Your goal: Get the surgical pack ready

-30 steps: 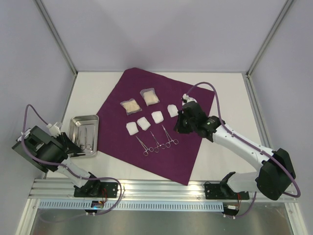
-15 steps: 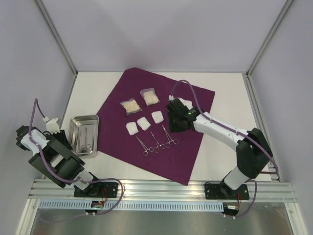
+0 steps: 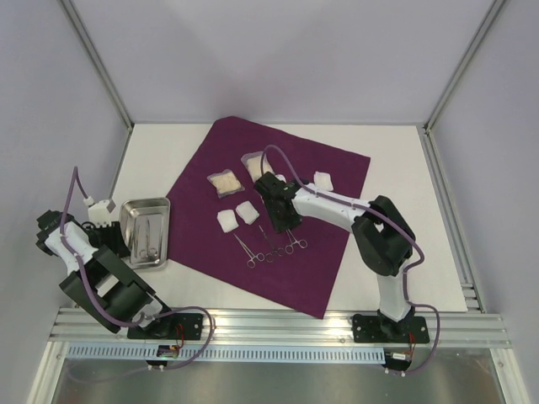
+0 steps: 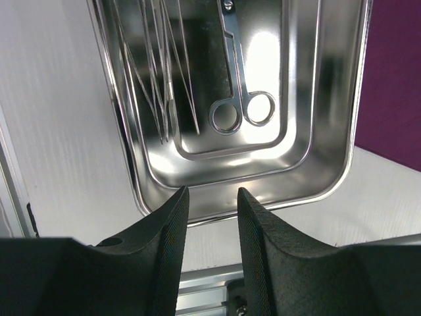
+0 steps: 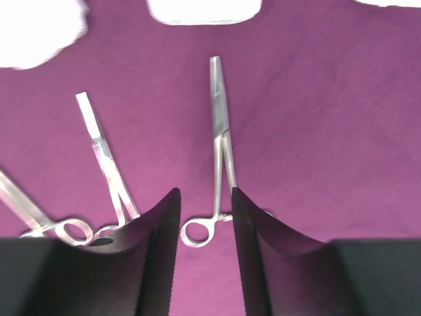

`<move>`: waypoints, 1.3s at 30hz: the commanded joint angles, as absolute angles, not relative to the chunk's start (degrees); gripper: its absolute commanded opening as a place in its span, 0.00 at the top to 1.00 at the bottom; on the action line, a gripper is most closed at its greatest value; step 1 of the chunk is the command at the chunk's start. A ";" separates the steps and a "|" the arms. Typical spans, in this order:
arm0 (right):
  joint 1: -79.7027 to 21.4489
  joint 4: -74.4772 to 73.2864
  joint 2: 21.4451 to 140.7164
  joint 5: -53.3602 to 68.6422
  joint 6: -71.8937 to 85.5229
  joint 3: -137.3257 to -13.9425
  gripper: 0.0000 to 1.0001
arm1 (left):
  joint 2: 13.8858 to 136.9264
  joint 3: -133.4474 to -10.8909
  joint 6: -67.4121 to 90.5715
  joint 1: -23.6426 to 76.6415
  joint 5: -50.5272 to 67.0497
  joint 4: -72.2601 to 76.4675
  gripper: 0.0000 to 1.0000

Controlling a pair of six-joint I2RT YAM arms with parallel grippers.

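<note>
The surgical pack (image 3: 324, 252) lies spread out as a big plum-purple sheet. On it rest two gauze packets (image 3: 225, 183), white pads (image 3: 228, 220) and three steel forceps (image 3: 269, 246). My right gripper (image 3: 282, 220) hangs open over the forceps. In the right wrist view the ring handle of the rightmost forceps (image 5: 220, 151) shows between the fingers of the right gripper (image 5: 204, 194), which hold nothing. My left gripper (image 3: 114, 240) sits left of the steel tray (image 3: 126, 210). In the left wrist view the left gripper (image 4: 212, 192) stands open and empty at the tray's (image 4: 329, 131) near rim.
Scissors (image 4: 240, 85) and thin instruments lie in the tray. One white pad (image 3: 322, 179) sits apart near the drape's right corner. A second pair of forceps (image 5: 105, 158) lies left of my right fingers. Frame posts stand at the back corners.
My right arm swung left from the drape's right side to above the forceps and its jaws opened. One white pad now lies further right. My left arm drew back and its jaws opened.
</note>
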State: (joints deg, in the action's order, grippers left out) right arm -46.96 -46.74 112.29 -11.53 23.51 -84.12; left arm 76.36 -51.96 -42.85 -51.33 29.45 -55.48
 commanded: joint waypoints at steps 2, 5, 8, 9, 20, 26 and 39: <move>-45.35 -49.40 114.95 -13.28 20.74 -86.66 0.59 | 73.65 -51.50 -44.21 -50.98 30.41 -56.60 0.55; -44.91 -48.87 116.54 -12.22 19.87 -86.75 0.59 | 73.39 -51.68 -44.12 -50.98 31.55 -56.86 0.55; -44.47 -48.52 117.94 -11.87 19.78 -86.40 0.63 | 74.00 -52.12 -43.51 -50.98 32.25 -57.21 0.55; -44.30 -47.99 118.21 -11.08 19.69 -85.79 0.64 | 74.09 -52.12 -43.33 -51.06 32.78 -57.30 0.55; -44.12 -47.29 120.50 -10.90 19.69 -84.38 0.82 | 74.88 -52.64 -43.15 -50.98 33.40 -57.39 0.55; -44.12 -46.76 117.87 -11.86 20.30 -83.67 1.00 | 74.97 -52.82 -43.24 -50.89 33.49 -57.39 0.55; -44.12 -40.34 108.11 -13.71 23.56 -78.14 1.00 | 74.71 -53.17 -43.77 -50.89 33.66 -58.54 0.55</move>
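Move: The hemostat I go for, the rightmost one, has its middle about 2 cm ahead of my right hand and 3 cm below, rings nearest the base. At cloth height, the middle hemostat lies about level with the hand and 6 cm to its left, and the left hemostat 13 cm left and 3 cm back. A gauze pad sits some 11 cm ahead and 5 cm left. From my left hand the target is roughly 9 cm ahead, 48 cm to the right and 7 cm lower. I sink my open right hand about 3 cm onto the rightmost hemostat while easing 2 cm to the right, then hold there and shut my fingers, pinching its shanks just ahead of the rings. With the fingers closed, I start lifting about 1 cm and drift another centimetre to the right. ##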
